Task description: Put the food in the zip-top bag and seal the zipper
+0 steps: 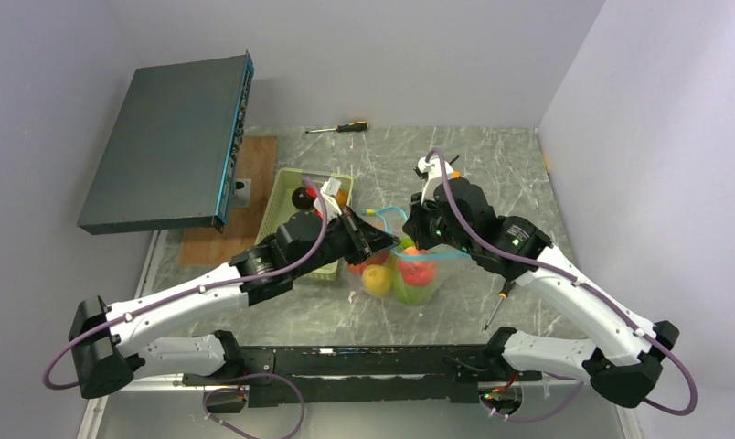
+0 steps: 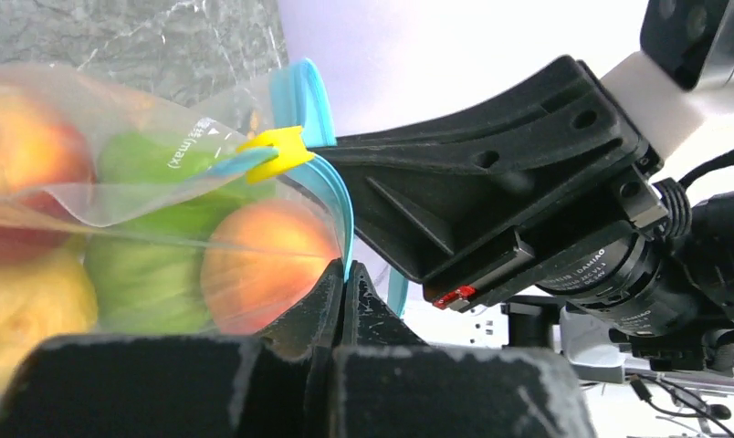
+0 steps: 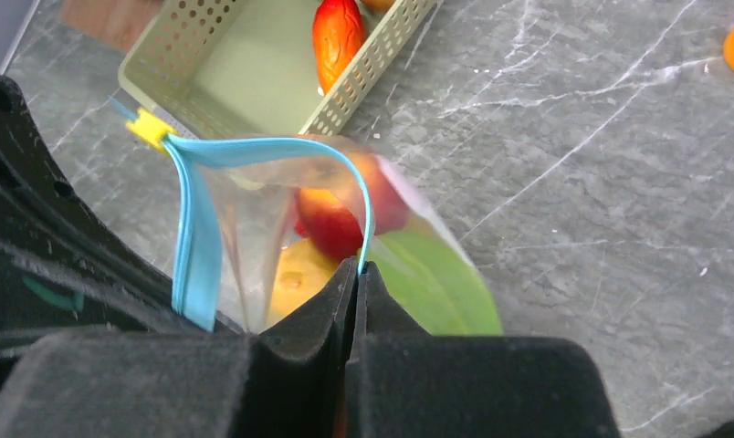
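The zip-top bag (image 1: 410, 274) hangs over the middle of the table, with red, yellow and green food (image 1: 417, 268) inside. Its teal zipper (image 3: 192, 228) forms an open loop with a yellow slider (image 3: 150, 128) at one end. My left gripper (image 2: 347, 270) is shut on one side of the zipper (image 2: 336, 196), next to an orange fruit (image 2: 263, 265) in the bag (image 2: 135, 173). My right gripper (image 3: 359, 267) is shut on the other side of the loop, above a red fruit (image 3: 345, 224). In the top view, both grippers (image 1: 393, 244) (image 1: 410, 240) meet at the bag's mouth.
A pale green tray (image 1: 291, 187) left of the bag holds more food (image 3: 338, 36). One screwdriver (image 1: 338, 128) lies at the back, another (image 1: 496, 306) by the right arm. A dark flat box (image 1: 167, 142) leans over a wooden board (image 1: 254, 155) at the far left.
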Robot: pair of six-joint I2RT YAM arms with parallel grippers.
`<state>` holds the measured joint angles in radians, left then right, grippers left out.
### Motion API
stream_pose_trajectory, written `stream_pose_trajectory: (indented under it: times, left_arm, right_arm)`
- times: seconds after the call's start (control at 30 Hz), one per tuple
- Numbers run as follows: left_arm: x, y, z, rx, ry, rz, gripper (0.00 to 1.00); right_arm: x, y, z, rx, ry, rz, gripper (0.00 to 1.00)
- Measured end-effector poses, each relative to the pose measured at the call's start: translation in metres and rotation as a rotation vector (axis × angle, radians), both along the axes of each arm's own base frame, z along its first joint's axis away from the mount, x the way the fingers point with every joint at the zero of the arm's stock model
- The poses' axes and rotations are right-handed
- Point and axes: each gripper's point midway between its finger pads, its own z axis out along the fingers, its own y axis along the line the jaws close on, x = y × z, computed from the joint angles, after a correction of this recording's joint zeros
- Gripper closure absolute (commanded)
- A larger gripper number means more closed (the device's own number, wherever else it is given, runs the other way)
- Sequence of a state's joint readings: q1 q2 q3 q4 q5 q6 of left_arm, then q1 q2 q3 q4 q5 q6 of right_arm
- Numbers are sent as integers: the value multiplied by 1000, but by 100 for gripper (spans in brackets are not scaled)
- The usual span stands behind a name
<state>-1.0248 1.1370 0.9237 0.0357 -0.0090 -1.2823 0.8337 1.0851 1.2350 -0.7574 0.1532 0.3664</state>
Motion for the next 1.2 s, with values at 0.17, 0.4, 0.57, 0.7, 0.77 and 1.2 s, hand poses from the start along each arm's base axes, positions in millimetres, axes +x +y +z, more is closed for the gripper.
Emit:
stream_pose_trajectory:
  times: [0.17,0.4,0.57,0.7,0.77,1.2]
  left_arm:
    - [4,9,-27,-3,49,50,100]
    - [5,19,-96,104,162,87,100]
    - [5,20,-86,82,147,85,100]
    - [5,18,-60,59,100,71,100]
    - [2,17,-39,31,68,62,100]
    - [-11,35,-146,107,278,113,100]
  right_arm:
    - [-5,-5,-10,-18,5,7,100]
    - [-10,-1,-48,-109,81,60,100]
    - [-19,5,-39,-72,77,115,100]
    - [-20,8,-27,-49,67,135,100]
    - [-18,8,-12,-33,42,127,100]
    - [7,7,-44,-144,78,19,100]
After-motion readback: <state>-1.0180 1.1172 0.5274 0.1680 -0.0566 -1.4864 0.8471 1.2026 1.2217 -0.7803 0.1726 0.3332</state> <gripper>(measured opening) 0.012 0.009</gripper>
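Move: Both hands already pinch the open bag's blue rims. The food hangs about 12 cm below the left hand, 1 cm back and 1 cm right; from the right hand it lies some 9 cm below, 4 cm back and 2 cm left. The yellow zipper tab is level with the left hand, 6 cm ahead and 4 cm left; the green basket is roughly 18 cm ahead of that hand, 22 cm left and 26 cm below. Keeping their pinch on the rims, both hands shake the bag up and down in two strokes. The left dips some 10 cm, climbs back most of it, then plunges about 12 cm while drifting a little left, fingers tipping about 15 degrees further down; the right dips 5 cm, rises 7 cm and sinks again some 7 cm. ##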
